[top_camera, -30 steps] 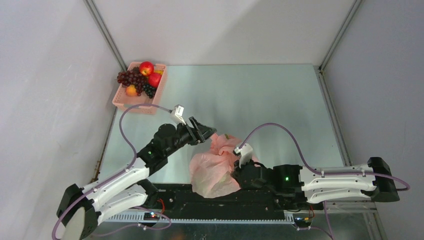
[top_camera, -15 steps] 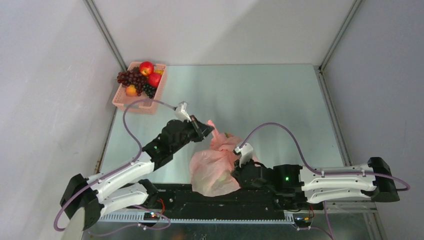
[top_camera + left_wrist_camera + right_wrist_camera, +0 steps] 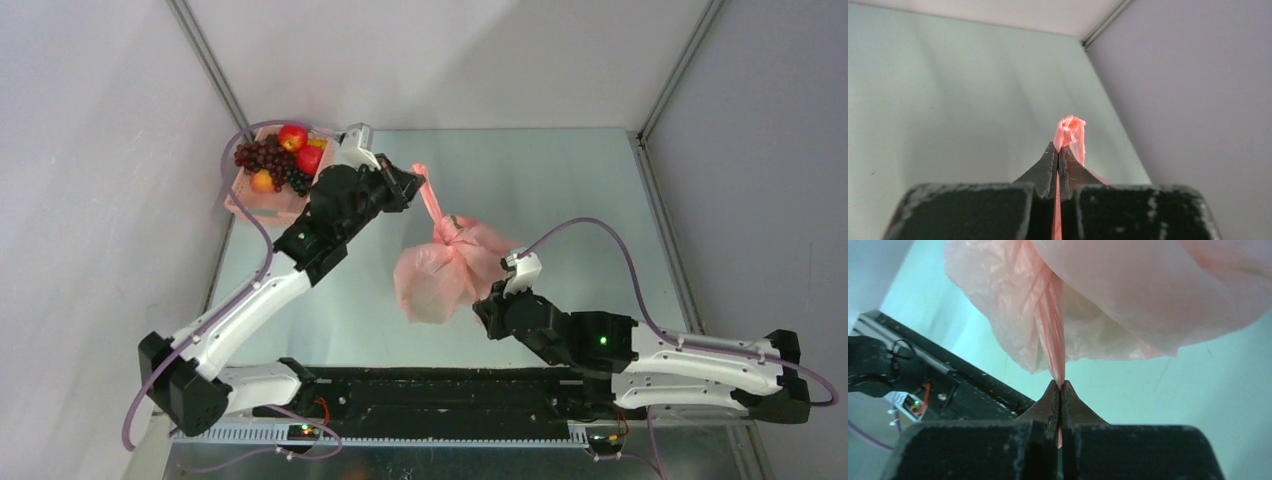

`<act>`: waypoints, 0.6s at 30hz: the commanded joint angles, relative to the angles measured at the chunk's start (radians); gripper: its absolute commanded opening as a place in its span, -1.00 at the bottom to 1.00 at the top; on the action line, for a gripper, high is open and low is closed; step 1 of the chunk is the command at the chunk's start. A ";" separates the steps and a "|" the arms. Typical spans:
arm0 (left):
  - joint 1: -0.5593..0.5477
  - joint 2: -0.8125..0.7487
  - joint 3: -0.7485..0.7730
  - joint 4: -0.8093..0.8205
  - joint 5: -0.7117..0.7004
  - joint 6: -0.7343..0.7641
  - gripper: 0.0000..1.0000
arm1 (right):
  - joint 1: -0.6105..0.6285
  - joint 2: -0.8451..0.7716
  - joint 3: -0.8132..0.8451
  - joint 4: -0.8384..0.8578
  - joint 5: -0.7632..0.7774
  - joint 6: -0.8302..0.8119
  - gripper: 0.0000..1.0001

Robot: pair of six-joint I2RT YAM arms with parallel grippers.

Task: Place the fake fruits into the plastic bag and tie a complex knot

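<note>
The pink plastic bag (image 3: pixel 440 280) hangs bunched at the table's middle, pulled taut between both grippers. My left gripper (image 3: pixel 416 184) is shut on one twisted handle (image 3: pixel 1070 131), which runs down from it to the gathered neck (image 3: pixel 450 232). At the bag's near right side, my right gripper (image 3: pixel 488 304) is shut on another twisted pink strip (image 3: pixel 1050 325) of the bag (image 3: pixel 1128 305). What is inside the bag is veiled. More fake fruits (image 3: pixel 280 158), red apples, an orange and dark grapes, lie in the basket at the far left.
The pink lattice basket (image 3: pixel 258 206) stands at the table's far left corner, just behind my left arm's wrist. A black rail (image 3: pixel 440 400) runs along the near edge. Grey walls close in the table on the left, far and right sides.
My left gripper shut on the bag's handle and pulled it up and away toward the far side. The bag rose off the near edge, and my right arm followed it forward.
</note>
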 commanded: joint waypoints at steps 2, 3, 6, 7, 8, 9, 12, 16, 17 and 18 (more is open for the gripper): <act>0.145 0.092 0.023 0.162 -0.072 0.058 -1.00 | -0.067 -0.001 -0.198 -0.048 -0.177 0.103 -1.00; 0.154 0.122 0.006 0.181 -0.041 0.059 -1.00 | -0.089 -0.002 -0.259 -0.027 -0.217 0.114 -1.00; 0.172 0.205 -0.029 0.247 0.005 0.060 -1.00 | -0.118 0.005 -0.386 0.093 -0.272 0.168 -1.00; 0.173 0.221 -0.034 0.256 0.023 0.059 -1.00 | -0.127 0.016 -0.403 0.115 -0.294 0.176 -1.00; 0.174 0.248 -0.040 0.265 0.027 0.057 -1.00 | -0.128 0.032 -0.423 0.143 -0.301 0.193 -1.00; 0.174 0.259 -0.044 0.269 0.017 0.056 -1.00 | -0.129 0.039 -0.428 0.150 -0.307 0.200 -1.00; 0.183 0.302 -0.052 0.265 -0.038 0.057 -1.00 | -0.129 0.075 -0.433 0.142 -0.312 0.225 -1.00; 0.208 0.327 -0.039 0.245 -0.094 0.054 -1.00 | -0.125 0.069 -0.433 0.099 -0.314 0.252 -1.00; 0.213 0.327 -0.035 0.239 -0.104 0.055 -1.00 | -0.126 0.062 -0.431 0.077 -0.312 0.260 -1.00; 0.215 0.323 -0.029 0.236 -0.120 0.059 -1.00 | -0.124 0.046 -0.429 0.066 -0.307 0.265 -1.00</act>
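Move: Both closed grippers already pinch a handle of the plastic bag. Its gathered neck lies about 8 cm back, 5 cm right and 12 cm below the left hand, and about 10 cm ahead and 5 cm left of the right hand, roughly level with it. The fruit-filled body hangs some 10 cm back, 4 cm right and 20 cm below the left hand. The fruit basket stands roughly 15 cm ahead, 30 cm left and 30 cm below that hand. Down together, fast and then easing off, both hands lower the bag towards the table by its pinched handles: the left sinks about 18 cm while reaching some 6 cm farther out, the right drops about 15 cm almost straight down. This draws the hands farther apart front to back; both wrists tip their fingers down by nearly 20 degrees, grips kept shut. ##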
